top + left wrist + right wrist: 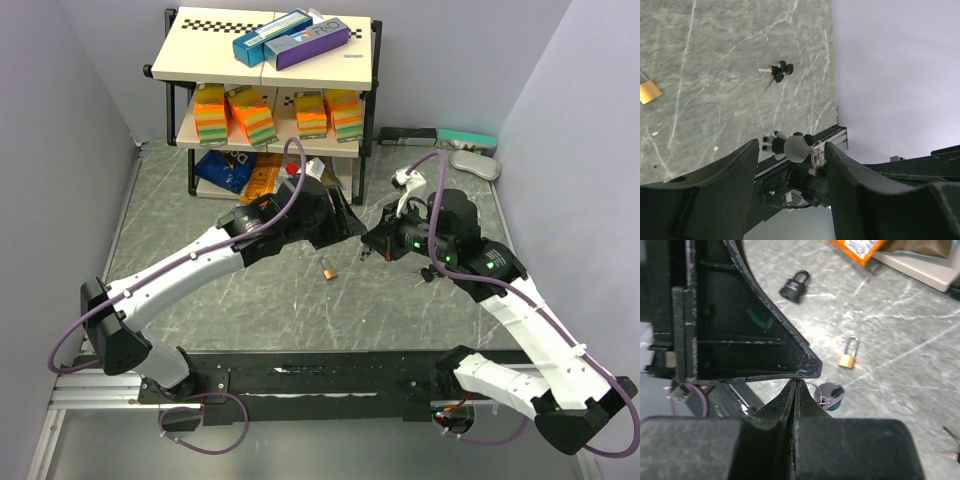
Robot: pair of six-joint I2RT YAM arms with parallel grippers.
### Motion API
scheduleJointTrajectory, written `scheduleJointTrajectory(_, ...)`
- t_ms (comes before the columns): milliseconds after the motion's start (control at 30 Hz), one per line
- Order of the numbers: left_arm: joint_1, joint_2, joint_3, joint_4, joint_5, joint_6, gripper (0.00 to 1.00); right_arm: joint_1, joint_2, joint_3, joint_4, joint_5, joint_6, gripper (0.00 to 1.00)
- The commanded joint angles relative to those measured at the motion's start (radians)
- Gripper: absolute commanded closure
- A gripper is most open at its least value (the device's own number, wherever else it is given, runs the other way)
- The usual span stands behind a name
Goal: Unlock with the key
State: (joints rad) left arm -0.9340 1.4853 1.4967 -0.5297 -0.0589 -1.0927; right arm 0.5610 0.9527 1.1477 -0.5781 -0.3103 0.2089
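A brass padlock (328,268) lies on the grey table with its shackle closed, also visible in the right wrist view (849,354) and at the left edge of the left wrist view (649,91). My right gripper (373,243) (796,382) is shut on the key; only its ring and a small panda charm (831,396) hang out beside the tips. It hovers right of and above the brass padlock. My left gripper (348,216) (792,147) stands open and empty just left of the right one's tips, one finger (740,315) filling the right wrist view.
A black padlock (794,287) lies further back. A bunch of black-headed keys (430,272) (777,71) rests near the right arm. A shelf (265,60) with boxes and sponges stands at the back. A panda charm (795,146) hangs from the key ring in my right gripper.
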Motion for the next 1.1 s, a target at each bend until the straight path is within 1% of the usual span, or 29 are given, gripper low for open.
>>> scheduleJointTrajectory(0,-0.008,0.009,0.060,-0.038,-0.013,0.011,0.40,0.045,0.012,0.067,-0.028,0.134,-0.058,1.00)
scheduleJointTrajectory(367,-0.008,0.058,0.074,-0.030,0.031,0.007,0.41,0.172,0.064,0.115,-0.046,0.309,-0.127,1.00)
scheduleJointTrajectory(467,-0.008,0.070,0.085,-0.036,0.039,0.010,0.47,0.204,0.075,0.119,-0.045,0.371,-0.141,1.00)
scheduleJointTrajectory(600,-0.008,0.090,0.097,-0.044,0.048,0.014,0.61,0.241,0.087,0.124,-0.046,0.443,-0.157,1.00)
scheduleJointTrajectory(767,-0.008,0.109,0.108,-0.044,0.054,0.017,0.67,0.284,0.104,0.129,-0.037,0.539,-0.180,1.00)
scheduleJointTrajectory(833,-0.008,0.115,0.112,-0.044,0.071,0.017,0.72,0.306,0.116,0.132,-0.035,0.588,-0.189,1.00)
scheduleJointTrajectory(967,-0.006,0.118,0.114,-0.049,0.074,0.017,0.73,0.336,0.136,0.138,-0.034,0.668,-0.201,1.00)
scheduleJointTrajectory(1067,-0.008,0.115,0.108,-0.041,0.077,0.014,0.77,0.358,0.144,0.138,-0.028,0.704,-0.201,1.00)
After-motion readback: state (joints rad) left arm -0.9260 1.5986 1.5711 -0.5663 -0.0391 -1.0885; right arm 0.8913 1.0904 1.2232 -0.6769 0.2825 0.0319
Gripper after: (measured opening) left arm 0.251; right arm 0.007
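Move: The key, with its ring and round grey tag, hangs from the right hand's shut fingertips, about 3 cm below that hand and 1 cm to its left. From the half-open left hand it lies roughly 2 cm back, 2 cm to the right and 4 cm below. On the table, some 27 cm below, the brass padlock lies about 2 cm ahead of the left hand and 5 cm to its left; the loose keys lie about 4 cm ahead of the right hand and 15 cm to its right. The hanging key bunch is carried down about 3 cm and slightly forward by the right hand, which keeps its pinch and turns some 25 degrees, its left side dipping. The left hand follows down about 2.5 cm, edging right and forward towards the bunch, and from midway narrows its fingers from over half open to about a quarter around the tag; whether they touch it can't be seen. ##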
